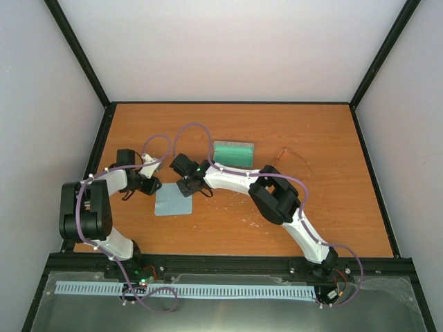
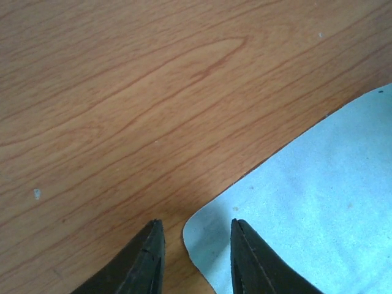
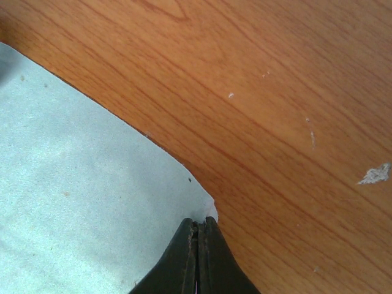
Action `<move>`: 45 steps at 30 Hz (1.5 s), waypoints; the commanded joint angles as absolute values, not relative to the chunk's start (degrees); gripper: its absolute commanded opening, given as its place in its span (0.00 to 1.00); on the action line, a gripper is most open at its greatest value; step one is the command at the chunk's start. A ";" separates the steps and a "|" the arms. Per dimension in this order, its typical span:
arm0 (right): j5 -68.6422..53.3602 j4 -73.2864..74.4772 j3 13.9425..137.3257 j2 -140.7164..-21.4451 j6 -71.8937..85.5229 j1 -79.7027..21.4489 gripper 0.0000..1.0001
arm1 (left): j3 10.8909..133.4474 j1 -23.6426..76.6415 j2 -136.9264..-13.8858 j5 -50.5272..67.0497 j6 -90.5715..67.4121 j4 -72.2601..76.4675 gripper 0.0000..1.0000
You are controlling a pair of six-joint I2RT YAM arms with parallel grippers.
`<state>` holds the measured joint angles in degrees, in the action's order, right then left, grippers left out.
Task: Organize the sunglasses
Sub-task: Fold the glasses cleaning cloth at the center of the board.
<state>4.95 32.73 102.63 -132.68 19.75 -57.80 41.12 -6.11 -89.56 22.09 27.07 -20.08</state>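
Note:
The thin reddish-brown sunglasses (image 1: 293,156) lie on the table right of the grey box with green lining (image 1: 233,153), far from both grippers. They do not show in either wrist view. The pale blue-grey cloth (image 1: 173,201) lies flat in front of the box. My right gripper (image 3: 201,219) is shut on the cloth's (image 3: 79,202) far right corner; it also shows in the top view (image 1: 189,185). My left gripper (image 2: 196,223) is open, its jaws straddling the cloth's (image 2: 318,202) far left corner; it also shows in the top view (image 1: 154,185).
The wooden table (image 1: 332,207) is bounded by black frame posts and white walls. The right arm (image 1: 277,197) stretches across the table's middle, in front of the box and the sunglasses.

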 commanded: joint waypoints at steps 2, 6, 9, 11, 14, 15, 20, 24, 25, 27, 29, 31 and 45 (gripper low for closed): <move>4.10 34.48 100.60 -132.48 19.99 -58.18 0.03 | 39.74 -5.40 -90.31 21.03 26.79 -20.74 0.28; 3.64 34.13 100.52 -132.36 20.41 -58.14 0.03 | 38.20 -5.36 -88.64 20.90 26.68 -20.72 0.20; 3.11 33.63 100.22 -132.12 20.67 -58.14 0.03 | 37.24 -5.29 -87.59 21.81 26.38 -20.77 0.16; 2.94 33.39 100.06 -131.97 20.71 -58.18 0.03 | 36.61 -5.25 -87.16 23.05 25.62 -20.81 0.14; 2.69 33.18 99.97 -132.05 20.62 -58.18 0.03 | 36.53 -5.02 -86.86 23.94 24.77 -21.35 0.08; 2.39 33.05 99.97 -132.07 20.52 -58.18 0.03 | 36.44 -5.01 -86.54 23.88 24.64 -21.27 0.07; 2.57 32.66 99.44 -131.72 20.24 -58.16 0.03 | 36.85 -5.01 -85.54 23.57 24.35 -20.83 0.01; 3.33 31.48 98.18 -130.55 20.14 -58.18 0.03 | 37.85 -5.01 -85.10 23.00 24.06 -20.64 0.00; 3.49 30.97 97.63 -130.07 19.92 -58.18 0.03 | 38.21 -5.01 -84.88 22.72 24.07 -20.50 0.01; 3.96 29.72 96.31 -129.24 19.60 -58.17 0.03 | 38.91 -5.02 -84.77 22.51 24.19 -20.23 0.01; 4.16 28.87 95.74 -128.70 19.17 -58.11 0.03 | 39.95 -4.96 -85.26 22.68 24.33 -20.14 0.01; 3.94 28.75 95.95 -128.67 19.09 -57.89 0.03 | 41.34 -4.98 -86.29 23.14 24.43 -20.23 0.00; 3.82 25.31 93.78 -126.28 18.35 -53.86 0.03 | 47.69 -5.01 -93.59 28.54 23.73 -19.86 0.01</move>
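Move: Just back and right of the left hand, about 1 cm each way and roughly 1 cm down, lies the cloth's far left corner, between the open fingers; the cloth's middle is some 7 cm back and 7 cm right. The right hand already holds the far right corner, with the board's centre, where the cloth is to go, about 15 cm right and 3 cm ahead. The green case stands some 16 cm right of this hand and 11 cm ahead. Easing back about 1.5 cm and slightly right, low over the board, the left hand shuts its part-open fingers and pinches the cloth by its far left corner, then rises some 1 cm and travels forward about 3 cm. The right hand keeps its pinch on the far right corner, staying nearly still before drawing right about 2 cm, with a little forward, towards the board's centre. ##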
